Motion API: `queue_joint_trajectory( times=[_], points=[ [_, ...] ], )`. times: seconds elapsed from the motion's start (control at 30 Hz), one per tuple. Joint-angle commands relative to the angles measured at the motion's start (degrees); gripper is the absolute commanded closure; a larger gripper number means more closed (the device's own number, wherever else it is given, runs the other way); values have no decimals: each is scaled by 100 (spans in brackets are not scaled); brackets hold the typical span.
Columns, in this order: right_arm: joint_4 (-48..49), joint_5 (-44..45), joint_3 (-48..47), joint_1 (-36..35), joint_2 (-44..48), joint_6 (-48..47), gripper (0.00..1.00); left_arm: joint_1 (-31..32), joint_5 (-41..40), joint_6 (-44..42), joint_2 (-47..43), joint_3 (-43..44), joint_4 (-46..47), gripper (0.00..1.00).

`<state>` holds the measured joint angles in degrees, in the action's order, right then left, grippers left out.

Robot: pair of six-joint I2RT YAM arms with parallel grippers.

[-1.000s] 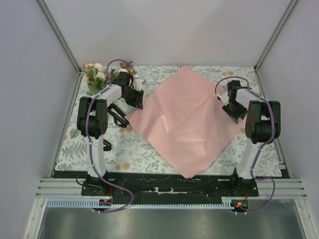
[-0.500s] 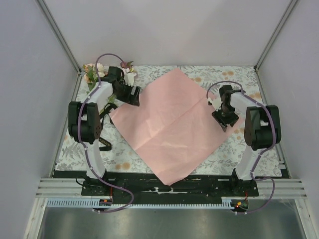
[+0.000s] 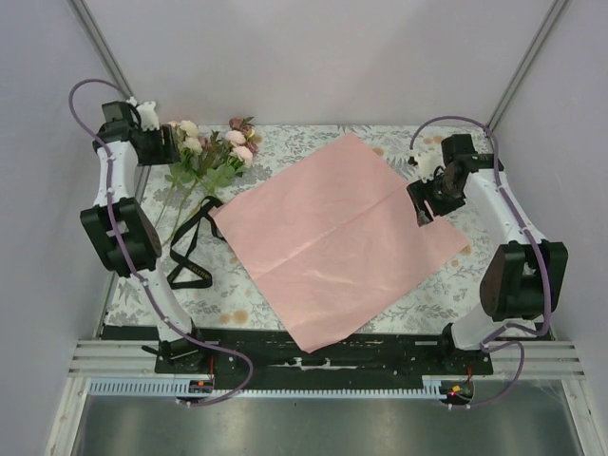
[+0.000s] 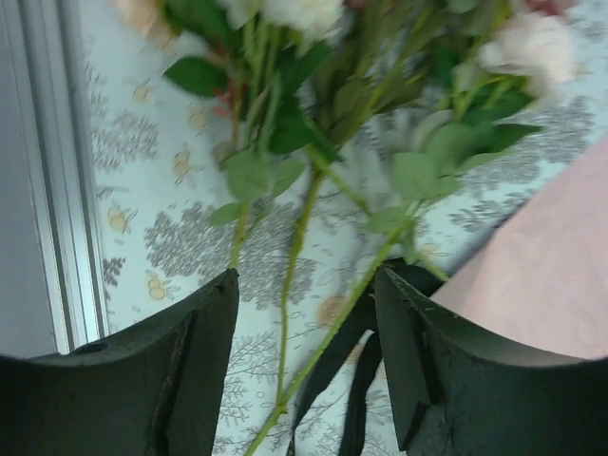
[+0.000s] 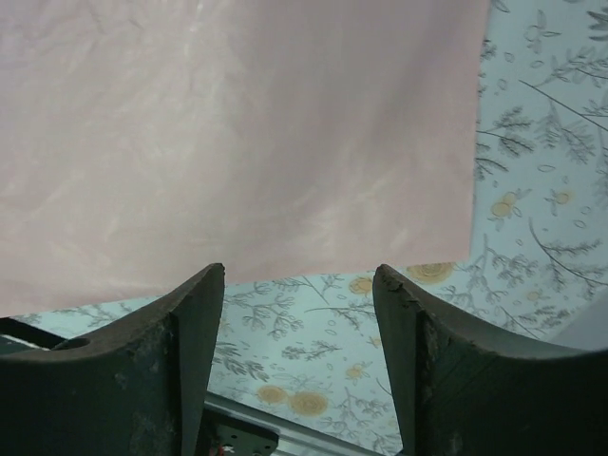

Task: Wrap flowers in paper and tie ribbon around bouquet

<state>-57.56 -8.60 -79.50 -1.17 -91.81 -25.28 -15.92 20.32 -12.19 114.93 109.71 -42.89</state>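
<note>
The paper (image 3: 332, 242) lies flat, pink face up, as a diamond in the middle of the table. The flowers (image 3: 204, 152) lie at the back left, blooms toward the rear, with the thin green stems (image 4: 294, 275) running toward the black ribbon (image 3: 190, 249), which lies in loose loops. My left gripper (image 3: 157, 144) hovers open above the flowers. In the left wrist view the stems and ribbon (image 4: 356, 380) show on the cloth between its spread fingers (image 4: 204, 361). My right gripper (image 3: 425, 201) hangs open over the paper's right corner; its own view shows the paper (image 5: 237, 133) edge beyond empty jaws.
A grey-and-orange floral tablecloth (image 3: 437, 285) covers the table. A metal rail (image 4: 47, 190) runs along the left edge, close to my left gripper. White walls and slanted frame posts (image 3: 518, 66) enclose the back and sides.
The left arm swung from the paper's left corner to the back left over the flowers. The right arm lifted off the right corner. Both grippers opened, and the paper now lies flat.
</note>
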Motion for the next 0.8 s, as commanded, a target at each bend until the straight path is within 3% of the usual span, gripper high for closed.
queue_joint_trajectory(
  times=[0.0, 0.2, 0.33, 0.4, 0.53, 0.6, 0.77],
  points=[
    [-291, -905, -48, -304, -144, 357, 30, -130, -431, 386, 310, -283, 439, 36],
    [-177, -1214, 84, -1051, -627, 436, 31, -139, -1003, -1442, 1144, 296, -149, 41],
    [-62, -1231, 76, -1464, -882, 401, 31, -148, -959, -1814, 1557, 446, -421, 41],
    [-80, -1232, 41, -1518, -961, 392, 31, -139, -1029, -1788, 1716, 463, -387, 49],
    [-203, -1267, -91, -1518, -857, 348, 31, -139, -1109, -1630, 1682, 542, -404, 86],
    [-247, -1345, -127, -1527, -716, 357, 32, -139, -1004, -1533, 1349, 560, -439, 97],
    [-28, -1864, -179, -1527, -84, 637, 33, -130, -416, -1077, 339, 998, -685, 98]
  ],
)
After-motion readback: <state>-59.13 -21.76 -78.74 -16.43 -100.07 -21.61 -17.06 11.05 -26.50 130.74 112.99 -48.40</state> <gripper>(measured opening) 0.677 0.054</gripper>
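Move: The stem of the leftmost flower lies some 16 cm below the open left hand, about 5 cm to its left and roughly level fore and aft. From that hand the white flower heads are about 11 cm ahead and 1 cm right, the pink flower heads 8 cm ahead and 15 cm right, and the black ribbon 18 cm back and 4 cm right. From the right hand the stem lies about 64 cm left and 17 cm ahead; the pink paper's middle is 20 cm left, straight below that line, 12 cm down. Down and somewhat left, the left hand sinks about 15 cm onto the leftmost flower's stem, tipping its fingers some 20 degrees steeper. Its half-open fingers shut at the bottom and pinch the stem just below the leaves, then it starts back up by about 2 cm. Meanwhile the right hand, empty and open, swings about 12 cm left and slightly back and down above the pink paper. ##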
